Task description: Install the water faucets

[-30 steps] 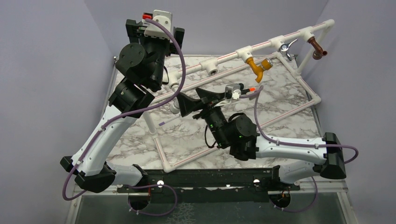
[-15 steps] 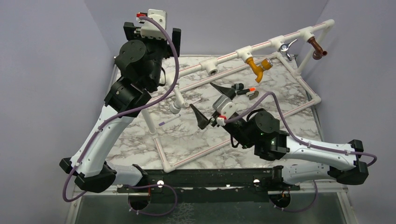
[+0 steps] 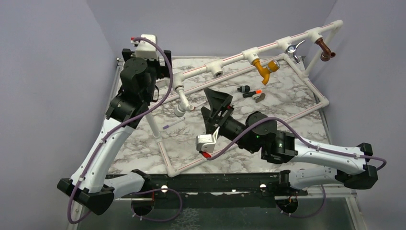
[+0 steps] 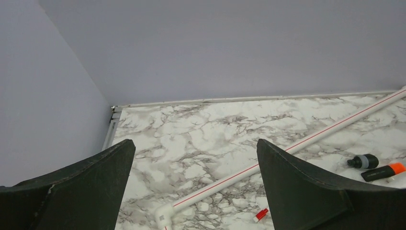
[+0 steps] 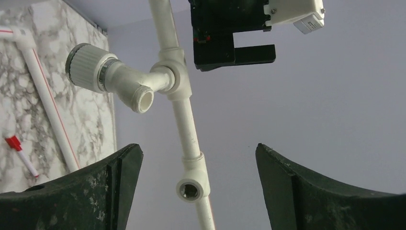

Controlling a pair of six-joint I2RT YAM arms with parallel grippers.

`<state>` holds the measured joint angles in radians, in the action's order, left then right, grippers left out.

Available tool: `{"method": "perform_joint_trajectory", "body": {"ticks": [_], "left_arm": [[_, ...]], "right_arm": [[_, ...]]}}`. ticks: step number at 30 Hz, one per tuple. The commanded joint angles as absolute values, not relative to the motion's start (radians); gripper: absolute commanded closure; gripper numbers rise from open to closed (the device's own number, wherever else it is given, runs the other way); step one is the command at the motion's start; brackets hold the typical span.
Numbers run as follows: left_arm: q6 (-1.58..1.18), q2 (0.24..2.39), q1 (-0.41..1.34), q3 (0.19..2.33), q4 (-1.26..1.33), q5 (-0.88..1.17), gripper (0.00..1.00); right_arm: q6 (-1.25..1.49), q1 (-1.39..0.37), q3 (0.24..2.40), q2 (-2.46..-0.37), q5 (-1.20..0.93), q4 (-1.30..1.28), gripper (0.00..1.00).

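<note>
A white faucet (image 3: 182, 101) with a ribbed knob hangs from a tee at the left end of the white pipe frame (image 3: 239, 56). In the right wrist view the faucet (image 5: 115, 79) is up left of my open, empty right gripper (image 5: 198, 153), a short way off. An empty tee socket (image 5: 191, 187) shows between the fingers. From above, the right gripper (image 3: 210, 106) points at that faucet. Mustard (image 3: 263, 68), chrome (image 3: 293, 49) and brown (image 3: 325, 49) faucets sit on the top pipe. A black-and-orange faucet (image 3: 251, 92) lies loose. My left gripper (image 4: 195, 148) is open over bare marble.
A black-and-grey connector (image 4: 363, 161) lies beside the black-and-orange faucet (image 4: 383, 171). A small grey piece (image 3: 260, 98) lies next to them. A thin white stick (image 3: 171, 124) with a coloured tip rests inside the frame. Purple walls close in the marble table (image 3: 297, 115) on three sides.
My right arm drew back, rolled its wrist over and now faces the white faucet. My left arm moved down near the back left corner. Both stayed open.
</note>
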<state>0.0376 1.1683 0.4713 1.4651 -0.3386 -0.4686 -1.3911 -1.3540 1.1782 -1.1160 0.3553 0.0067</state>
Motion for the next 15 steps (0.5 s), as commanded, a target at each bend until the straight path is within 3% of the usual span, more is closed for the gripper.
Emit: {"method": "perform_joint_trajectory", "body": {"ticks": [1,15], "left_arm": [[0.028,1.056,0.462,1.382,-0.208,-0.507,0.01],[0.006,0.996,0.459,1.279,-0.168,-0.552,0.01]], "right_arm": [[-1.805,-1.369,1.156,-1.159,0.409,0.077,0.08],[-2.001,-1.376,1.165,-1.314,0.467,0.105,0.13]]}}
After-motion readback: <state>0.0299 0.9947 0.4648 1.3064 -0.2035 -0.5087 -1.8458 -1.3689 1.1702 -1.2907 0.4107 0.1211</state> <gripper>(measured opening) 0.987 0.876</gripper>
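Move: Left of the open right hand by about 6 cm, level with it forward and back and some 5 cm lower, hangs the white faucet. The pipe tee holding it is roughly 5 cm ahead of this hand, 9 cm left and 2 cm below; the next, empty tee is about 10 cm ahead, 1 cm right and 2 cm below. From the left hand the white faucet lies around 7 cm back, 9 cm right and 10 cm down. Sliding about 5 cm left and sinking half as far, the right hand brings its wide-open fingers up to the white faucet's spout, rolling nearly 30 degrees counter-clockwise as seen looking along the fingers. Touch can't be made out. The left hand, empty and open, backs off some 3 cm and shifts nearly as far left, rising slightly, its fingers tipping up a little. ##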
